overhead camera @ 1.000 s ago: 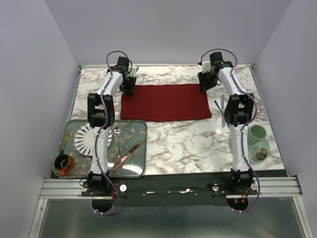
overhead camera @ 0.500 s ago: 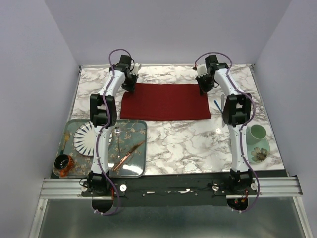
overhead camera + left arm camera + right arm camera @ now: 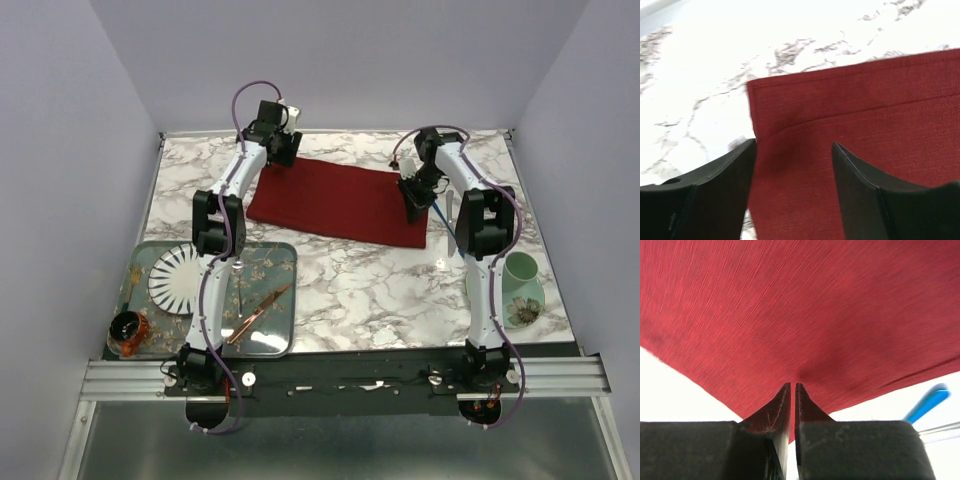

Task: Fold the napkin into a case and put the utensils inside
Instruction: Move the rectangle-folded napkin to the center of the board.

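Observation:
The dark red napkin [image 3: 345, 200] lies folded into a long rectangle on the marble table, skewed, with its right end nearer to me. My left gripper [image 3: 281, 150] hovers open over its far left corner; in the left wrist view the cloth [image 3: 865, 120] shows between the spread fingers [image 3: 725, 185]. My right gripper [image 3: 415, 198] is shut on the napkin's right part, and the cloth [image 3: 790, 305] lies smooth at the tips. A blue-handled fork [image 3: 446, 228] and a pale utensil [image 3: 450, 204] lie just right of the napkin; the blue handle [image 3: 927, 402] shows in the right wrist view.
A tray [image 3: 290, 300] at the near left holds a striped plate [image 3: 178, 277], a small spoon [image 3: 237, 275] and a copper knife [image 3: 258, 313]. A brown jar [image 3: 128, 328] sits at its corner. A green cup [image 3: 520, 272] stands on a saucer at the near right.
The right gripper has moved nearer with the napkin's right end, skewing the cloth. The left arm has shifted right along the far edge, and its jaws stand open now.

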Controlling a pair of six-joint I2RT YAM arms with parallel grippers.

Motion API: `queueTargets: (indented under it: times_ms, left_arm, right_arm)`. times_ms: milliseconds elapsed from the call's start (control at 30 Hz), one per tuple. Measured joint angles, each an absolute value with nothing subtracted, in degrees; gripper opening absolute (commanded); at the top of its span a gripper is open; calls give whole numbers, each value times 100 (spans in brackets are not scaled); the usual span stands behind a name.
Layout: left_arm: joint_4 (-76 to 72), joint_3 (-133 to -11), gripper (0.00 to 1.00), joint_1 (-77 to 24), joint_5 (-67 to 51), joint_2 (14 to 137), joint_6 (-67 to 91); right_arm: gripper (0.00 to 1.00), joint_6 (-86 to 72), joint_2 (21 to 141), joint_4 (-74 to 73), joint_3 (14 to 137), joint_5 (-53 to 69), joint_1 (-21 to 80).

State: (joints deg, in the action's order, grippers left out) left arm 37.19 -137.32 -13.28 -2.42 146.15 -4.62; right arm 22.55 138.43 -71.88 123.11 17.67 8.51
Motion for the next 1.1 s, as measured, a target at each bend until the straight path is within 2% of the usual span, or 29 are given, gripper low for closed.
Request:
queueTargets:
  times_ms: [233,267,367,567,700,833,1100]
  left_arm:
    - [3833,-12648,56,-978,-510,13496,-458]
    - [3942,-12361,50,-923,-670,13181,-429]
    - [4233,-11769,42,-904,-1002,12610,-294]
    - [4678,-10665,36,-1118,-1619,12363,8]
    - [4919,-10766,30,-1253,-1612,12838,75]
    - [5081,-11153,27,-1321,-1538,13249,163]
    - [5356,-11896,24,-1455,-1039,13673,86]
  right_arm:
    - [15,2255,13576,-7478,11242,2064,1083]
    - [15,2255,13520,-7500,11111,2126,1160]
    - [16,2274,13399,-7550,10796,2443,1411]
    - [18,2381,13069,-7706,10873,3234,1673]
    - [19,2355,12947,-7699,11524,3055,1446]
    - [19,2379,12973,-7450,12046,2163,1216]
    - [18,2541,13679,-7384,12256,1100,1199]
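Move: The napkin lies askew on the board. Its middle is some 12 cm back and 15 cm to the right of my left hand, about 5 cm lower; from my right hand it is roughly 5 cm ahead and 20 cm to the left, just below. The silver knife lies about 10 cm right of my right hand, level with it, and the blue fork 11 cm right and 3 cm back. The tray's middle is some 38 cm back and 16 cm left of my left hand. With the tips already on the cloth, my right hand drags the napkin's right end back towards me about 11 cm of travel, veering left, then lifts and arcs forward and right to come down near its start. My left hand arcs up off the far-left part and back about 14 cm, closing most of its gap and tipping down some 25 degrees, to set its fingertips on the napkin's left part. ##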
